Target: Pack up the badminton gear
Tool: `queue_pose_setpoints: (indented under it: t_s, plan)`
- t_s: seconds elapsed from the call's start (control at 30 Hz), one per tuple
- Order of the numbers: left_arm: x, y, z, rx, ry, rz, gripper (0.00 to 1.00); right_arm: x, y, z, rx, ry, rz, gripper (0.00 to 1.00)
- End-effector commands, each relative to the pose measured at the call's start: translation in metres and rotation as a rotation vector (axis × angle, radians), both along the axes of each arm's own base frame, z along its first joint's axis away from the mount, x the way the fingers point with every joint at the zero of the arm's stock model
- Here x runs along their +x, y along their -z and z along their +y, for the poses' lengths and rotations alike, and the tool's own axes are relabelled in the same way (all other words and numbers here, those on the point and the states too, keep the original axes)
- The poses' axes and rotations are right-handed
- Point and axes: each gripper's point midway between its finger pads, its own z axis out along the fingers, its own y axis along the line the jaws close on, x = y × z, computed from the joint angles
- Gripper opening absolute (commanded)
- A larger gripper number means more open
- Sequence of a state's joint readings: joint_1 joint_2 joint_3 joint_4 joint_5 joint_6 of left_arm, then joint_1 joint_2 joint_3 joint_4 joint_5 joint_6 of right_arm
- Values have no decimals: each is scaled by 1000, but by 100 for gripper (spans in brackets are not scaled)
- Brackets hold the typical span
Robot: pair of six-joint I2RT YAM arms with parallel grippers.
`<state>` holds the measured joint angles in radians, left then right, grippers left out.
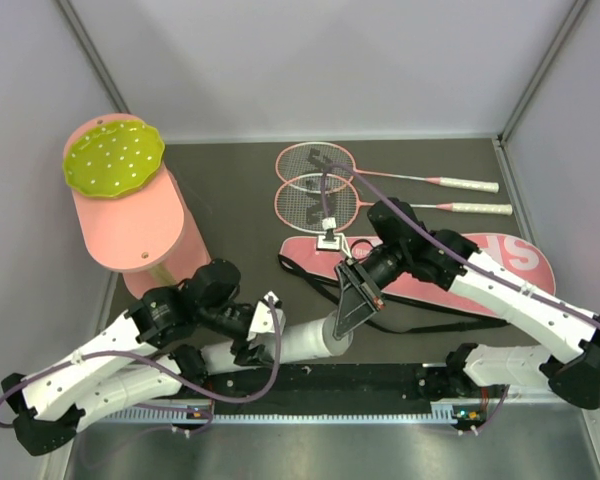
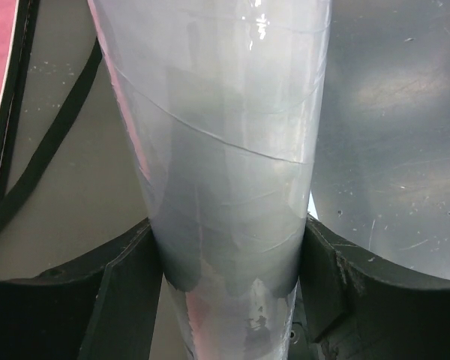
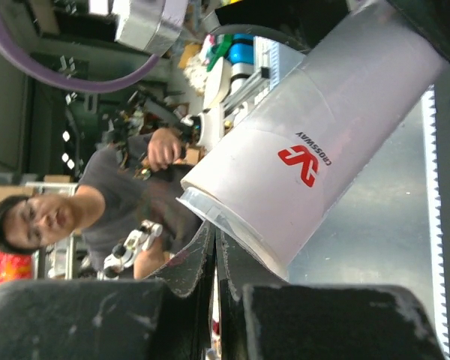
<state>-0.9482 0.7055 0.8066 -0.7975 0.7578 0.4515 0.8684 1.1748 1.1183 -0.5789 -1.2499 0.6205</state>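
Note:
My left gripper [image 1: 267, 328] is shut on a white tube [image 1: 310, 341] and holds it level above the near table, its capped end pointing right. In the left wrist view the tube [image 2: 225, 150] fills the gap between both black fingers [image 2: 127, 289]. My right gripper [image 3: 214, 229] is shut, with its tips against the clear rim at the end of the tube [image 3: 307, 150], which bears a red logo. Two pink-framed rackets [image 1: 308, 180] with white handles lie at the back. The pink bag [image 1: 505, 262] lies under the right arm.
A big pink cylinder with a yellow-green dotted disc [image 1: 130, 210] stands at the left. The bag's black strap [image 2: 49, 154] curls over the dark table. A white toothed strip [image 1: 320, 385] runs along the near edge. Grey walls close in the sides.

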Motion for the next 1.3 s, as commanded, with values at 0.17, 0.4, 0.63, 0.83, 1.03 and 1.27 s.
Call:
queue_pose_setpoints:
  t_s: [0.17, 0.4, 0.63, 0.83, 1.03, 1.27]
  plan:
    - [25, -122, -43, -441, 10, -292, 0, 22, 54, 30, -209, 195, -204, 0]
    - [20, -123, -45, -486, 44, -303, 0, 13, 39, 39, -117, 182, -247, 0]
    - [39, -117, -47, -539, -112, -290, 0, 51, 17, 34, -82, 403, -462, 5]
    - [72, -121, -43, -568, -315, -328, 0, 83, -10, 29, -66, 586, -577, 16]
    - [83, -121, -45, -593, -352, -371, 0, 98, -56, 19, 7, 686, -679, 24]
    - [91, -102, -41, -542, -385, -409, 0, 94, -98, -30, 81, 824, -771, 34]
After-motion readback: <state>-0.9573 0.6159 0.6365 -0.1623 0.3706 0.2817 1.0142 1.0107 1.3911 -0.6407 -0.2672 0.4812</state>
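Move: The right hand's shut fingertips are at the lid on the raised end of the shuttlecock tube; the lid's middle is about 2 cm left, 1 cm back and 2 cm below. From the left hand, gripping the tube, the lid lies some 14 cm right, 2 cm ahead and 8 cm up. Well below the right hand, the black strap lies about 14 cm ahead and 10 cm right, and the pink racket bag some 27 cm ahead and 20 cm right. Leftward and slightly down and back at first, the right hand works its shut fingertips about 1.5 cm against the lid while the left keeps its tube grip. Then both travel forward roughly 9 cm and rise, the left drifting right and turning the lidded end forward and up; the right swings clockwise to point left, opening its fingers about a third, close to the lid. ##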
